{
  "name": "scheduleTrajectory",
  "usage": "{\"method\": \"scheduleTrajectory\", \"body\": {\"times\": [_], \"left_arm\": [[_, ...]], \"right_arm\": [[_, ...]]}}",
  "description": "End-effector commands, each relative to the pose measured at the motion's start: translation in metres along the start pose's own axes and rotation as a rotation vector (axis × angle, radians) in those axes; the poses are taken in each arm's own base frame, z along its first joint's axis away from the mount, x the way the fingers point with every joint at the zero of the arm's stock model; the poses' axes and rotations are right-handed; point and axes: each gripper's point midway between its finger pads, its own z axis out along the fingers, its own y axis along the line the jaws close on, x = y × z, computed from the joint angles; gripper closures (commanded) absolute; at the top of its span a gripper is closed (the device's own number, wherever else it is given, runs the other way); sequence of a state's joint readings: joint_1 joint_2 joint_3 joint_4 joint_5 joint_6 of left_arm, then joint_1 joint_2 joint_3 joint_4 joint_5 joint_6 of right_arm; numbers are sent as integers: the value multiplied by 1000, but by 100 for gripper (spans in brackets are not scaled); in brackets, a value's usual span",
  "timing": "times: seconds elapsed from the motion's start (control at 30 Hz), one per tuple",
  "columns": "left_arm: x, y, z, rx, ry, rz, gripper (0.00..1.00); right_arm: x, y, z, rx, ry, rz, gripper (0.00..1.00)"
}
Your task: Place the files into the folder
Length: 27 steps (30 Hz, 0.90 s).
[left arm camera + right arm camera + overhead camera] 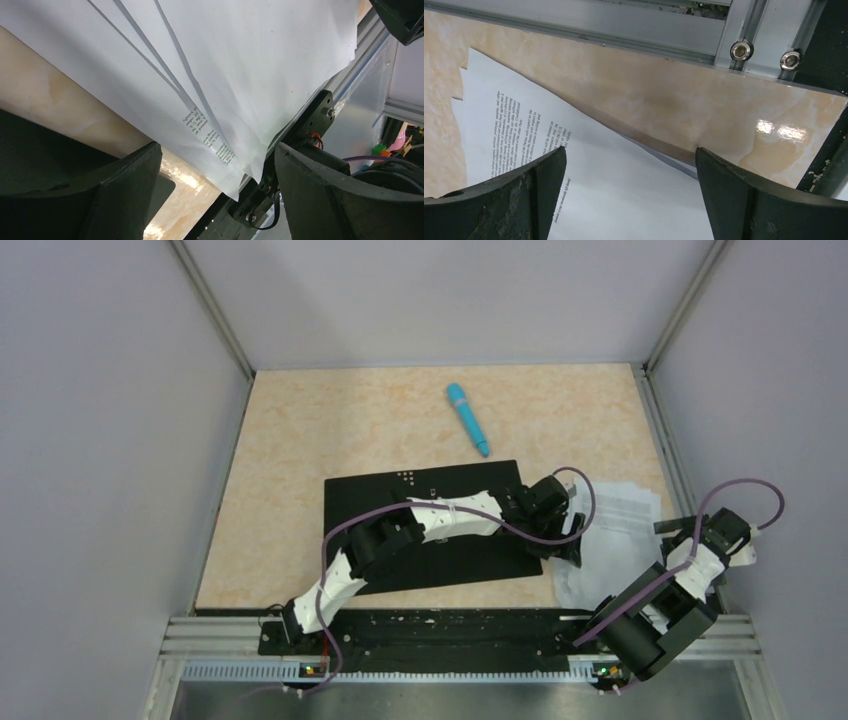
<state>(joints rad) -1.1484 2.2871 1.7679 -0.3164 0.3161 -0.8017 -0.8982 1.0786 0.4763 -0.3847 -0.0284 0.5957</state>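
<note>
The files (620,530) are a rumpled stack of white printed sheets at the table's right, their corner overhanging the front edge. The folder (400,495) lies flat left of them, showing black, with my left arm stretched across it. My left gripper (576,545) hovers open at the files' left edge, just off the folder's right side. In the left wrist view the files (225,65) fill the frame above the open left gripper (217,172), nothing between the fingers. My right gripper (672,527) stands open over the files' right edge. The right wrist view shows the files (624,195) under the open right gripper (631,167).
A blue pen-like stick (467,418) lies at the back of the beige table (300,440). An aluminium rail (624,25) and grey walls close in the right side. The black base rail (430,630) runs along the front edge.
</note>
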Motion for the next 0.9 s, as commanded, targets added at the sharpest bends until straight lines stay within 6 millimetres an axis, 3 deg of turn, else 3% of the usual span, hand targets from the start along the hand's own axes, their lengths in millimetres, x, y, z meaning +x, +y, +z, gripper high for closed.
{"method": "scheduleTrajectory", "body": {"times": [0.0, 0.3, 0.63, 0.87], "left_arm": [[-1, 6, 11, -38, -8, -19, 12], [-27, 16, 15, -63, -59, -51, 12], [-78, 37, -4, -54, -133, -114, 12], [-95, 46, -7, -68, -134, -139, 12]], "right_arm": [[0, 2, 4, -19, 3, 15, 1], [34, 9, 5, -109, 121, 13, 1], [63, 30, -1, -152, 184, -45, 1], [61, 31, -3, -141, 171, -58, 1]]}}
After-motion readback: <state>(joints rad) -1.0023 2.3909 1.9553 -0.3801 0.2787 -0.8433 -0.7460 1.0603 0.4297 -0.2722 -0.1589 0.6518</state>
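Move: Under 15 cm apart on the table, the files lie between the two open hands: their middle is about 8 cm right of the left hand and 1 cm back, and some 11 cm left of the right hand and 1 cm back, 1 to 2 cm lower. The open folder's middle is about 30 cm left of the left hand and 3 cm ahead; the blue pen lies roughly 27 cm ahead and 23 cm left of the left hand. Squaring the files from both sides with open fingers: the left hand edges about 1 cm right, then runs some 10 cm forward along their left edge, turning about 10 degrees counter-clockwise. The right hand, its near finger still at their right edge, pushes forward about 5 cm and 4 cm left, mostly late, with a similar counter-clockwise turn and slight upward tilt. ##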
